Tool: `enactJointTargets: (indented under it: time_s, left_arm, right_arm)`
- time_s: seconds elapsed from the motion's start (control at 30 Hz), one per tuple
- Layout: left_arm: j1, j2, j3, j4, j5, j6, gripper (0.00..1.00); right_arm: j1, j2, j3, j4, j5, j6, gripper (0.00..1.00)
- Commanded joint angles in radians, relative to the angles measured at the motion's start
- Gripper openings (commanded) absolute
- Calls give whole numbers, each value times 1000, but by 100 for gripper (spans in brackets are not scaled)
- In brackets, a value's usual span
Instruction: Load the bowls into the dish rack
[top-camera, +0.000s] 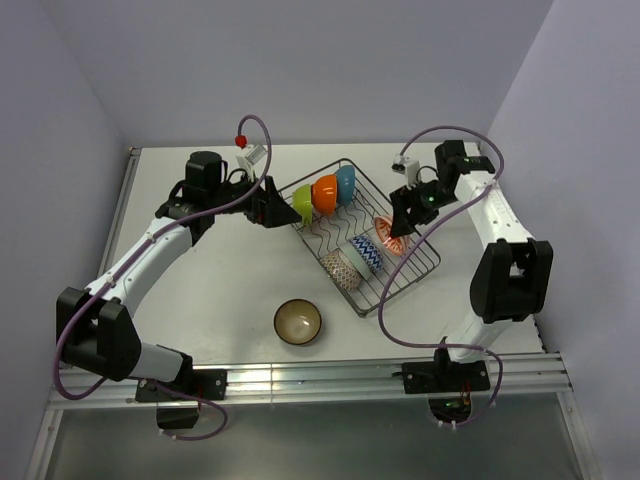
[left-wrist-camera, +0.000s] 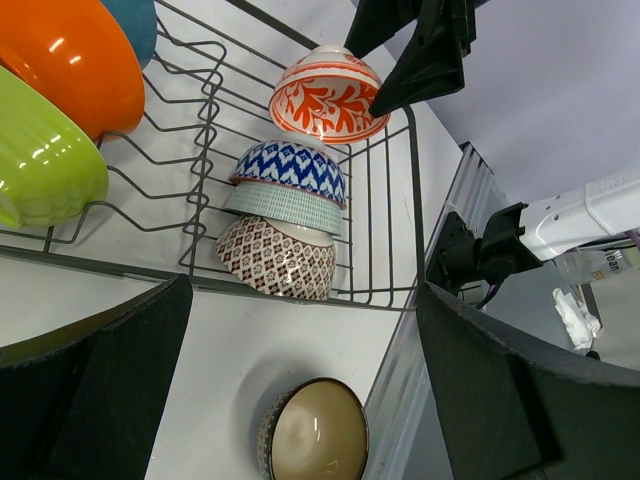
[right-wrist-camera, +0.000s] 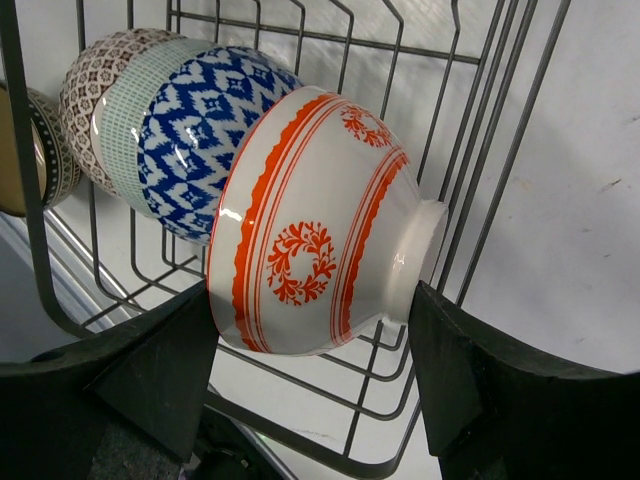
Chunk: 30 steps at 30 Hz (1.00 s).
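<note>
The dish rack (top-camera: 424, 262) stands mid-table. A lime green bowl (top-camera: 302, 203), an orange bowl (top-camera: 324, 193) and a blue bowl (top-camera: 346, 183) stand on edge in its far row. In the near row are a brown patterned bowl (top-camera: 342, 268) and a blue zigzag bowl (top-camera: 366, 253). Beside them is the red-orange patterned bowl (right-wrist-camera: 310, 220), on edge, with my right gripper (right-wrist-camera: 312, 315) shut on it from rim to foot. A dark brown bowl (top-camera: 298, 321) sits upright on the table in front of the rack. My left gripper (top-camera: 268, 205) is open and empty beside the rack's left end.
In the left wrist view a pale green checked bowl (left-wrist-camera: 285, 205) is squeezed between the zigzag bowl and the brown patterned one. The table's metal front rail (top-camera: 330, 380) runs in front of the dark brown bowl. Purple cables loop above both arms.
</note>
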<state>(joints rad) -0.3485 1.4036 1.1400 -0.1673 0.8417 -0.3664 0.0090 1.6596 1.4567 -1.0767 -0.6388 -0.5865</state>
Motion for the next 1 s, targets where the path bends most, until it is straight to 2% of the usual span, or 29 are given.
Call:
enactJointTargets:
  time_s: [0.0,0.57,0.67,0.77,0.8,0.87,0.9,0.97]
  left_arm:
    - [-3,-29,30,2,19,26,99]
    - [-3,-31,20,20,13,17,99]
    - [-3,-32,15,22,13,17,100]
    - [-3,-32,14,25,14,12,100]
    - [-3,-32,14,26,14,12,100]
    - [-3,-31,14,22,16,17,100]
    - [-3,-31,14,20,16,20,99]
    - [-3,-32,9,14,16,26,99]
  right_arm:
    - [16,-1,1,20,-30,-21,0]
    - [109,15,-116,95,39,37,0]
    - [123,8,-128,121,70,53,6]
    - [141,2,-140,135,97,63,18]
    - [149,5,-141,133,97,65,29]
    - [154,5,-141,126,96,70,41]
    - [155,6,-141,124,93,73,51]
    - [155,5,-130,113,85,79,60]
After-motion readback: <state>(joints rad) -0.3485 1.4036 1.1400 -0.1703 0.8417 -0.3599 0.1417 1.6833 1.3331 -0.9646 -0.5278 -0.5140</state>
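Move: My right hand already grips the orange floral bowl, hanging over the dish rack. The free slot on the right of the blue-patterned bowl is about 3 cm left, 2 cm back and 5 cm below. The blue-patterned bowl sits about 7 cm left and 4 cm back, the brown-patterned bowl some 12 cm left and 8 cm back, both roughly 6 cm lower. From my left hand the slot lies about 20 cm right, 8 cm back and 16 cm below. I lower the orange floral bowl with my right hand by about 5 cm into the dish rack, easing it some 3 cm left and a little back towards the blue-patterned bowl. The descent dies out first, while a slow creep to the left goes on. My fingers keep their hold, and the wrist tilts only about 5 degrees. ##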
